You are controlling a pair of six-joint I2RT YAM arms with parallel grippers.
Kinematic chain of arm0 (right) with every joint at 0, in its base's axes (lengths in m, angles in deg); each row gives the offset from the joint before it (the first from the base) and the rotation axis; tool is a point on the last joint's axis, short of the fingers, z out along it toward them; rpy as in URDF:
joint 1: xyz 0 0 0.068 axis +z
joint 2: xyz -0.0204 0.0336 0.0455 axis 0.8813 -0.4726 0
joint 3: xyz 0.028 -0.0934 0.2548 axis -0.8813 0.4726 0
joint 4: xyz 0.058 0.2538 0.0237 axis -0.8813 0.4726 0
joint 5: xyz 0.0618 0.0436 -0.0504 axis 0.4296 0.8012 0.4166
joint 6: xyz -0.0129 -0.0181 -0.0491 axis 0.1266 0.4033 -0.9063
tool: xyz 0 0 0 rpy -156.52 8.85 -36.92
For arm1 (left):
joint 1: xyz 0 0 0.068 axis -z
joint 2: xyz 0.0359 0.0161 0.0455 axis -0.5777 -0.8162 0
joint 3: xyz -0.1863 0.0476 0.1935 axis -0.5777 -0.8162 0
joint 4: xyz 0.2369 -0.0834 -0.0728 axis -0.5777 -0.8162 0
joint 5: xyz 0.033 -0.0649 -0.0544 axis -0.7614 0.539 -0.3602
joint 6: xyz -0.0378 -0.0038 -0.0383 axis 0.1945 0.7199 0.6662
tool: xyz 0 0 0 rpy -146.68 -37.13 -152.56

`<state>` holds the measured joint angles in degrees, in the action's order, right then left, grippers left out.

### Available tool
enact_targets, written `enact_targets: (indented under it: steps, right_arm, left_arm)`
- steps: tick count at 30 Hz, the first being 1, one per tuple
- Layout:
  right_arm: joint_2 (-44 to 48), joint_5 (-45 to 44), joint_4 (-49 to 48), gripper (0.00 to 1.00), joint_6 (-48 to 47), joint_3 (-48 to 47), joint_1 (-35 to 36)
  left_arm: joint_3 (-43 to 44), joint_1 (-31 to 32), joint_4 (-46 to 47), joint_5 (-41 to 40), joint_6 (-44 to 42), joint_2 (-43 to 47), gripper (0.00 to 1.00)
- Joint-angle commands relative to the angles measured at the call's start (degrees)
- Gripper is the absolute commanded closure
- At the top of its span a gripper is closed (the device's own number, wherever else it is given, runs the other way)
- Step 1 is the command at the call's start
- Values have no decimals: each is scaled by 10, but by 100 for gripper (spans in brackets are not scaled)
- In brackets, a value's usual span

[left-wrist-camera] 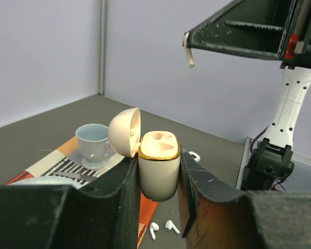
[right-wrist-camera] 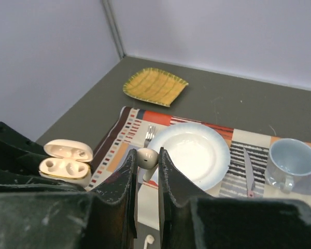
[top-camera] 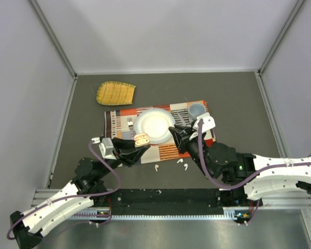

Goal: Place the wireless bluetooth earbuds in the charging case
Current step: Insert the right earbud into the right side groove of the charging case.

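Observation:
My left gripper (top-camera: 140, 142) (left-wrist-camera: 159, 161) is shut on the cream charging case (top-camera: 141, 138) (left-wrist-camera: 158, 176) and holds it upright above the table. The case's lid (left-wrist-camera: 124, 132) is flipped open and both of its sockets are empty. My right gripper (top-camera: 174, 132) (right-wrist-camera: 146, 155) is shut on one white earbud (right-wrist-camera: 147, 157), head up, above the placemat's near edge. The case (right-wrist-camera: 66, 168) sits to the left of it, apart. Other earbuds (top-camera: 156, 167) (top-camera: 182, 163) (left-wrist-camera: 163, 228) lie on the table just in front of the placemat.
A patterned placemat (top-camera: 119, 122) carries a white plate (top-camera: 153, 125) (right-wrist-camera: 189, 150), a fork (right-wrist-camera: 149, 136), a knife (right-wrist-camera: 247, 166) and a pale blue cup (top-camera: 196, 109) (right-wrist-camera: 292, 161). A yellow woven mat (top-camera: 115, 93) lies behind it on the left. Walls enclose the table.

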<state>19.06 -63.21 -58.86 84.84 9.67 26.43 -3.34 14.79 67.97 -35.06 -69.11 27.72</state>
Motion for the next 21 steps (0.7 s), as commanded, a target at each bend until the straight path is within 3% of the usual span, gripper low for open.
enact_targets:
  steps: [1, 12, 21]
  right_arm:
    - [-7, 58, -57, 100, -37, -40, 9]
    - [-23, 217, -63, 100, -22, -46, 9]
    - [-53, 213, -69, 100, -16, -37, 8]
  left_arm:
    - [3, 4, 42, 35, -6, -3, 100]
    - [13, 3, 51, 51, -13, -24, 100]
    - [15, 4, 54, 48, -7, -14, 100]
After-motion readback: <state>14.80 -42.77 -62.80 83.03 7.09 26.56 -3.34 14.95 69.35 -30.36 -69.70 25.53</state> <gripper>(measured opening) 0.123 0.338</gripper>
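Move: Some 9 cm to the left of the right hand, about 2 cm nearer the base and 5 cm lower, is the open charging case; it sits right in the left hand's fingers, about 1 cm above their pinch point. On the table, about 34 cm below the right hand, a lone earbud lies 7 cm to its left and level with it, and the white plate 8 cm to its left and 20 cm farther out. Swinging left by about 6.5 cm and back some 4 cm, the right hand carries the earbud it still pinches in over the open case, turning roughly 20 degrees counter-clockwise; it rises a couple of centimetres at first, then begins to sink. The left hand keeps its grip on the case, easing back and to the right by about a centimetre each. ##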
